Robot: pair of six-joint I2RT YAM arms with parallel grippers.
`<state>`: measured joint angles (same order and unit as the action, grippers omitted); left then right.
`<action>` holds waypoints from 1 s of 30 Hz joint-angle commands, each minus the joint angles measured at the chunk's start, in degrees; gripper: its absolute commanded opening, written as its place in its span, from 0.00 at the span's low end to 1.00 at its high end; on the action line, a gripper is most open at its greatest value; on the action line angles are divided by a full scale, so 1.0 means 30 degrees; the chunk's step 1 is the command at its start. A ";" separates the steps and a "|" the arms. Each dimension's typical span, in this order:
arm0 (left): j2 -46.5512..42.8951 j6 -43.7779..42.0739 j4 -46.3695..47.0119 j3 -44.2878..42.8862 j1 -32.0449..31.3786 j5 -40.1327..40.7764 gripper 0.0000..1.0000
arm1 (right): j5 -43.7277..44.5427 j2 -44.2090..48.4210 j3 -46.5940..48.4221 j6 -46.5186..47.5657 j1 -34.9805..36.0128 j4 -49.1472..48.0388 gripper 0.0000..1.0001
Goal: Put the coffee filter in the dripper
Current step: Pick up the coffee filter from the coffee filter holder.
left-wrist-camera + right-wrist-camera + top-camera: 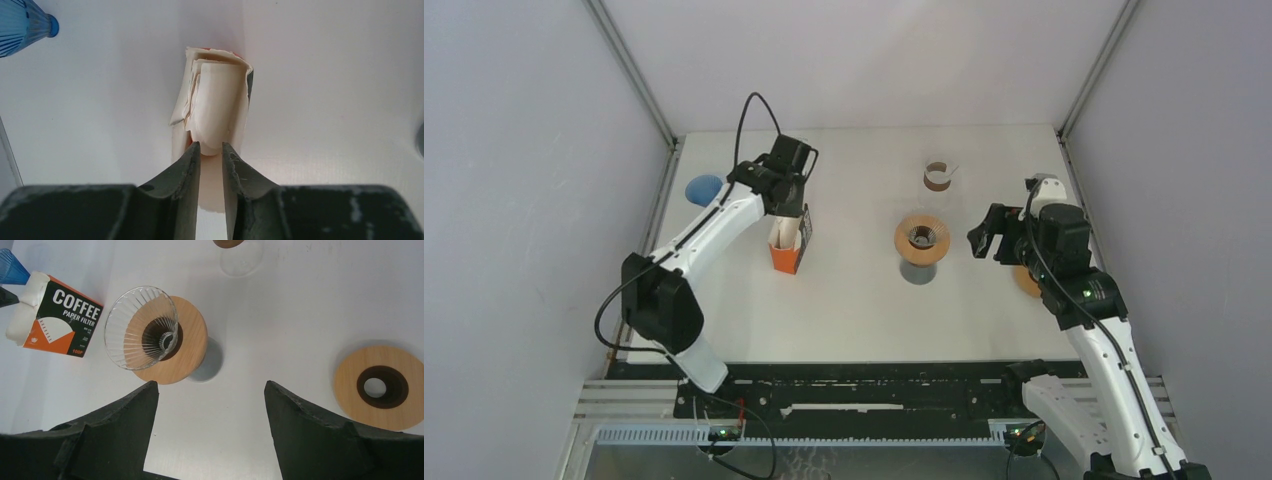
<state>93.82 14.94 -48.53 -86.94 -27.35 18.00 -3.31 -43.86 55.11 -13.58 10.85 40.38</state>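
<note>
The orange and black coffee filter box (pixel 786 258) (pixel 60 322) stands on the table left of centre, with white filters sticking out of its open end. In the left wrist view a coffee filter (pixel 215 105) bulges out of the box. My left gripper (pixel 211 146) (pixel 790 232) has its jaws narrowly apart and still closing just above the filter, with nothing gripped between them. The glass dripper (pixel 922 237) (pixel 141 327) sits on a wooden collar over a grey cup at table centre. My right gripper (pixel 211 385) (pixel 984 240) hovers open to the dripper's right, holding nothing.
A spare wooden ring (pixel 380 387) (pixel 1026 282) lies on the table under my right arm. A glass with a brown band (pixel 938 177) stands behind the dripper. A blue ribbed cone (pixel 704 188) (pixel 25 20) rests near the left wall.
</note>
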 commanded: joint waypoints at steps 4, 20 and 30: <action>0.1554 0.0382 0.0559 -0.0157 -0.0005 0.1070 0.25 | -0.0217 -0.0248 0.0072 -0.0152 -0.0127 -0.0995 0.86; 0.2967 0.0396 0.1002 0.0266 -0.0010 0.2247 0.27 | -0.0067 -0.0301 -0.0185 -0.0158 -0.0130 -0.0854 0.86; 0.3190 0.0446 0.1031 0.0537 -0.0560 0.3021 0.31 | -0.0180 -0.0333 -0.0353 -0.0335 -0.0131 -0.1145 0.86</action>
<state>103.37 15.14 -46.94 -86.94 -27.49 24.73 -3.51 -45.12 53.91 -13.67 10.85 39.77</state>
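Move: The upright coffee filters lie just under the left hand, about 8 cm down and 1 cm ahead. The coffee filter holder stands around them, its middle about 11 cm straight below that hand. The blue dripper is some 19 cm to the left and 10 cm farther out; the glass dripper on its carafe is about 28 cm right and 6 cm nearer. From the right hand the filters lie some 36 cm left, 14 cm ahead and 14 cm lower. Towards the filters standing in the open holder, the left hand sinks about 5.5 cm, quickly at first and then easing, while creeping some 2 cm forward and slightly left. Its left side rolls up by roughly 10 degrees, and the fingers stay slightly parted, coming down to about the holder's mouth without closing; whether they touch paper can't be seen. ##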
